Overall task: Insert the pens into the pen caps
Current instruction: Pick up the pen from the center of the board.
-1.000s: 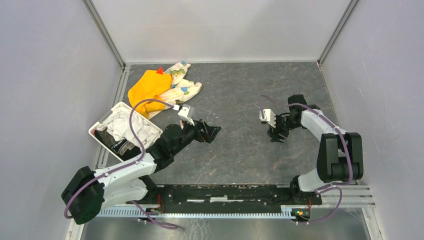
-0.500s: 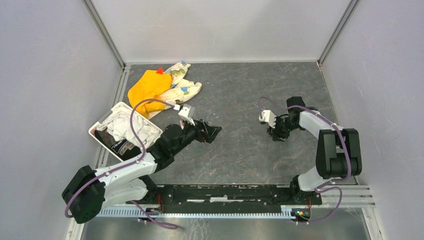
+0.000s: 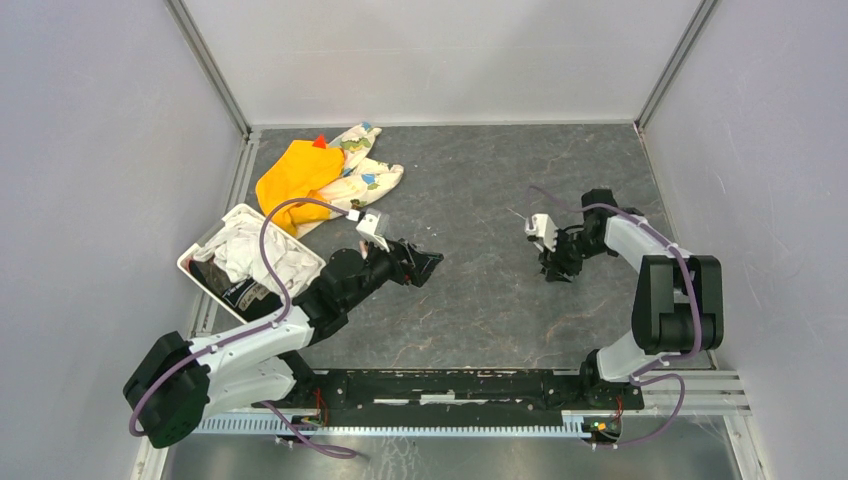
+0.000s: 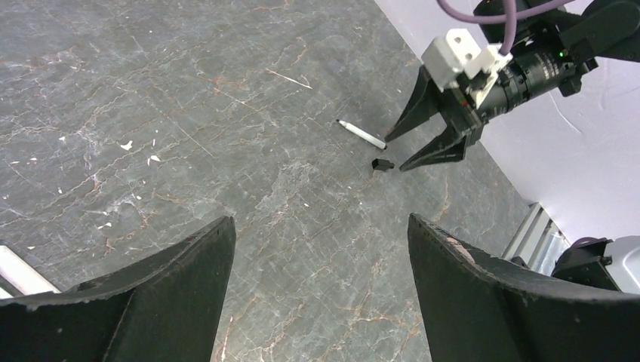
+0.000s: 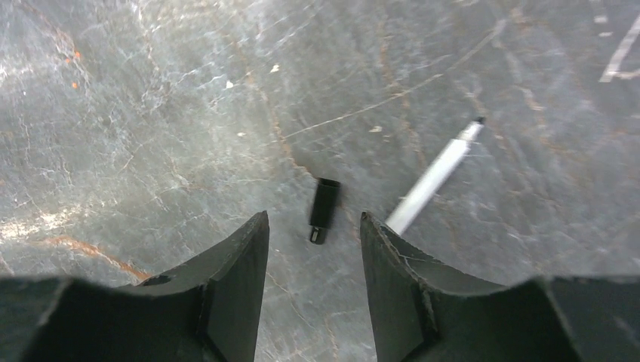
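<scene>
A white pen (image 5: 434, 177) with a dark tip lies flat on the grey table, and a short dark pen cap (image 5: 324, 210) lies loose beside it, a small gap between them. My right gripper (image 5: 313, 222) is open low over the table, the cap just ahead of its fingertips and the pen's near end by the right finger (image 5: 377, 249). Nothing is between its jaws. In the left wrist view the pen (image 4: 361, 133) and cap (image 4: 383, 164) lie at the right gripper's (image 4: 395, 153) tips. My left gripper (image 4: 320, 221) hangs wide open and empty over bare table, well left of them (image 3: 432, 262).
A thin bare stick (image 4: 289, 78) lies beyond the pen. Orange cloth (image 3: 296, 172) and patterned cloth (image 3: 362, 170) are heaped at the back left. A white basket (image 3: 240, 210) of cloths stands by the left wall. Walls close in three sides.
The right gripper's jaws have narrowed and its wrist has shifted slightly right over the pen and cap. The left arm has stayed still.
</scene>
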Controlling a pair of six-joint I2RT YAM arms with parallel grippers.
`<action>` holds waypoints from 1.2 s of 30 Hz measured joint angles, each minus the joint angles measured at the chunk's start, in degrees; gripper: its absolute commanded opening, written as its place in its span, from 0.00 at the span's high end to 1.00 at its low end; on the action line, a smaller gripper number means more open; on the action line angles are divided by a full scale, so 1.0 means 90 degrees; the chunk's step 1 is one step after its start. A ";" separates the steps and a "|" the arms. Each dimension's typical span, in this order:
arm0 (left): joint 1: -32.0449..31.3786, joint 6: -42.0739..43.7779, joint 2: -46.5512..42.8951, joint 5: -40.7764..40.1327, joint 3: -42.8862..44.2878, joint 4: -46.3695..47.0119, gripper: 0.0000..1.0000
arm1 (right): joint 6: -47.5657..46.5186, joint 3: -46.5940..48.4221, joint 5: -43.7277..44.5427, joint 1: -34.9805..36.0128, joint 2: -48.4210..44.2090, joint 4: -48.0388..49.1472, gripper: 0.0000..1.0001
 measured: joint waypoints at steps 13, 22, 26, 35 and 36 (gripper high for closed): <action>0.0000 0.0000 -0.0124 0.0002 -0.0039 -0.0002 0.12 | 0.1307 0.0272 0.0078 -0.0221 0.0180 0.1035 0.46; 0.0000 -0.0002 -0.0216 -0.0002 -0.0119 0.0000 0.12 | 0.1965 0.0226 0.0743 0.0068 0.0503 0.1545 0.52; 0.0000 -0.0002 -0.0216 -0.0002 -0.0119 0.0000 0.12 | 0.2110 0.0148 0.1066 0.0134 0.0508 0.1683 0.58; 0.0000 -0.0005 -0.0216 0.0000 -0.0119 0.0000 0.12 | 0.2295 0.0046 0.1389 0.0177 0.0619 0.1785 0.84; 0.0000 -0.0007 -0.0216 0.0000 -0.0119 0.0000 0.12 | 0.2300 0.0046 0.1392 0.0189 0.0619 0.1773 0.92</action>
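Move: The uncapped white pen's middle lies about 6 cm ahead of the right hand and some 3 cm below it, with no real offset to either side. The black pen cap is nearly underneath, around 1 cm ahead and 1 cm left, 3 cm down; the thin white stick lies farther out, 16 cm ahead and 8 cm left. From the left hand the pen is roughly 30 cm right, 11 cm ahead and 18 cm lower. The right hand leaves its place over the black cap in a low arc, going about 5 cm forward and a little to the right, first rising nearly 2 cm, then sinking some 4 cm onto the white pen while turning clockwise by roughly 20 degrees. As it comes down the half-open fingers close to about half their gap, one on each side of the barrel towards its rear end, and their contact with the pen begins. ##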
